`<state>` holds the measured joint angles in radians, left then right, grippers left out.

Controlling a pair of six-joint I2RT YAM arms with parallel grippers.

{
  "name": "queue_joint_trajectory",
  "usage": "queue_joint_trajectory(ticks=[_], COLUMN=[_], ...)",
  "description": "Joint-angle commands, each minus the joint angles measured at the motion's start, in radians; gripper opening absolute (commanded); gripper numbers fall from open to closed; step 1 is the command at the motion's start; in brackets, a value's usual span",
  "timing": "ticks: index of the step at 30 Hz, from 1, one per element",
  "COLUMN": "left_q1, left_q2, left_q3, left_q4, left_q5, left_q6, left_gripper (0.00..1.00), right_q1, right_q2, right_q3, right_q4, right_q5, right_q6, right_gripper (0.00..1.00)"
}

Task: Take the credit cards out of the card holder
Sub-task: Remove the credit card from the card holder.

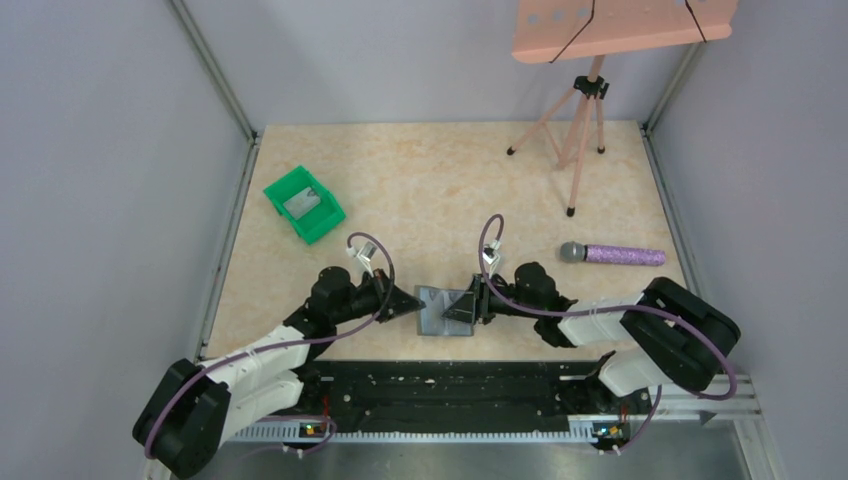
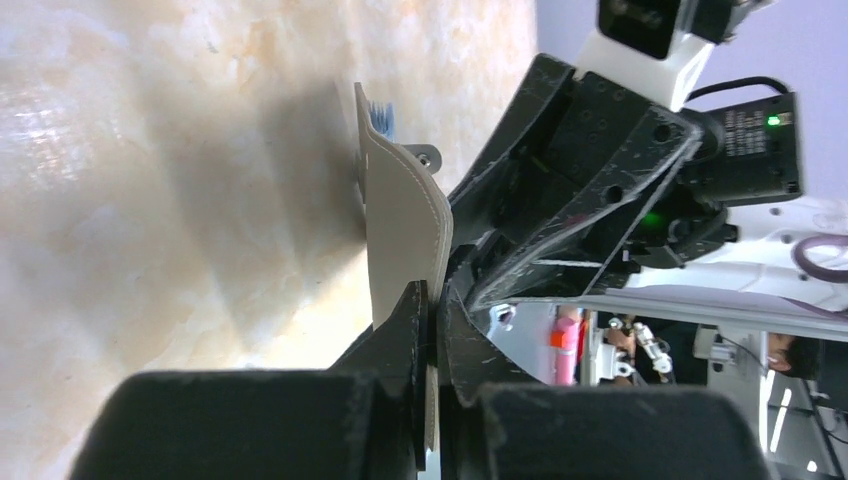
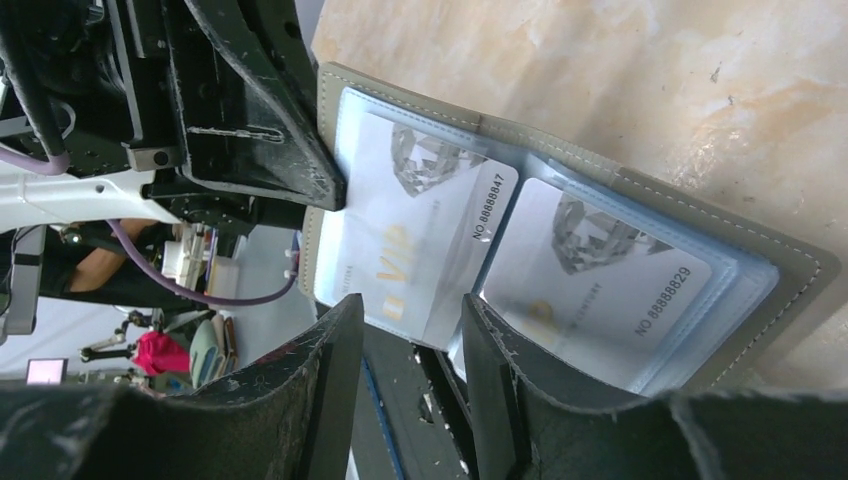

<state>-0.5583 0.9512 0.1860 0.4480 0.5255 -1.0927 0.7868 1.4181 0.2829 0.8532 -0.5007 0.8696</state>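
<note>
The grey card holder (image 1: 440,310) is held open in the air near the table's front edge, between both grippers. In the right wrist view the card holder (image 3: 700,215) shows blue-grey clear sleeves with two white cards, a left one marked VIP (image 3: 420,225) and a right one (image 3: 590,290). My left gripper (image 1: 416,300) is shut on the holder's left flap (image 2: 400,215), its fingertips pinching the edge (image 2: 432,300). My right gripper (image 3: 412,310) is open, its fingers straddling the lower edge of the VIP card without touching it. It sits over the holder's right half (image 1: 468,305).
A green bin (image 1: 303,203) with a grey card in it stands at the back left. A purple microphone (image 1: 612,254) lies at the right. A pink tripod (image 1: 578,130) holding a peach board (image 1: 620,25) stands at the back right.
</note>
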Motion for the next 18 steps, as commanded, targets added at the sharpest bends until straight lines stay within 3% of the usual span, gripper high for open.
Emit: queue_joint_trajectory(ticks=[1,7,18], left_q1=[-0.003,-0.003,-0.003], left_q2=[0.015,0.091,0.201], left_q3=[0.067,0.065,0.069], left_q4=[-0.089,-0.109,-0.093], left_q5=[-0.031,-0.044,-0.038], left_q6=[0.086,0.146,0.177], left_gripper=[0.06,0.2,0.46], right_q1=[-0.009,-0.008,-0.009], right_q2=[-0.022,-0.071,-0.059], right_q3=[0.027,0.03,0.027], right_q4=[0.035,-0.11,-0.102], right_q5=[-0.001,0.075,0.077], right_q6=[0.001,-0.042,-0.033], right_gripper=[0.41,0.4,0.38])
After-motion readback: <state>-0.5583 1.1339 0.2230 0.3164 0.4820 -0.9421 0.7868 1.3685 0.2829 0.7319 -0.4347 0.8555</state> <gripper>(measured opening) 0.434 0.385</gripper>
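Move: The left hand pinches the card holder by its raised left edge, with the holder's middle about 5 cm to the right, 1 cm back and 4 cm below. The open right hand hovers at the holder. From it, the credit card on the left page lies roughly 3 cm left, 1 cm ahead and 4 cm down; the right page's card is about 3 cm right, 1 cm ahead and 5 cm down. Letting go of the holder's left edge, the left fingers spread from shut to nearly half open as the hand sinks about 6 cm towards the table, rolling some 15 degrees so its left side rises. It ends with the edge loose between its fingers. The right hand, still open, eases only a centimetre or so down and to the right. ##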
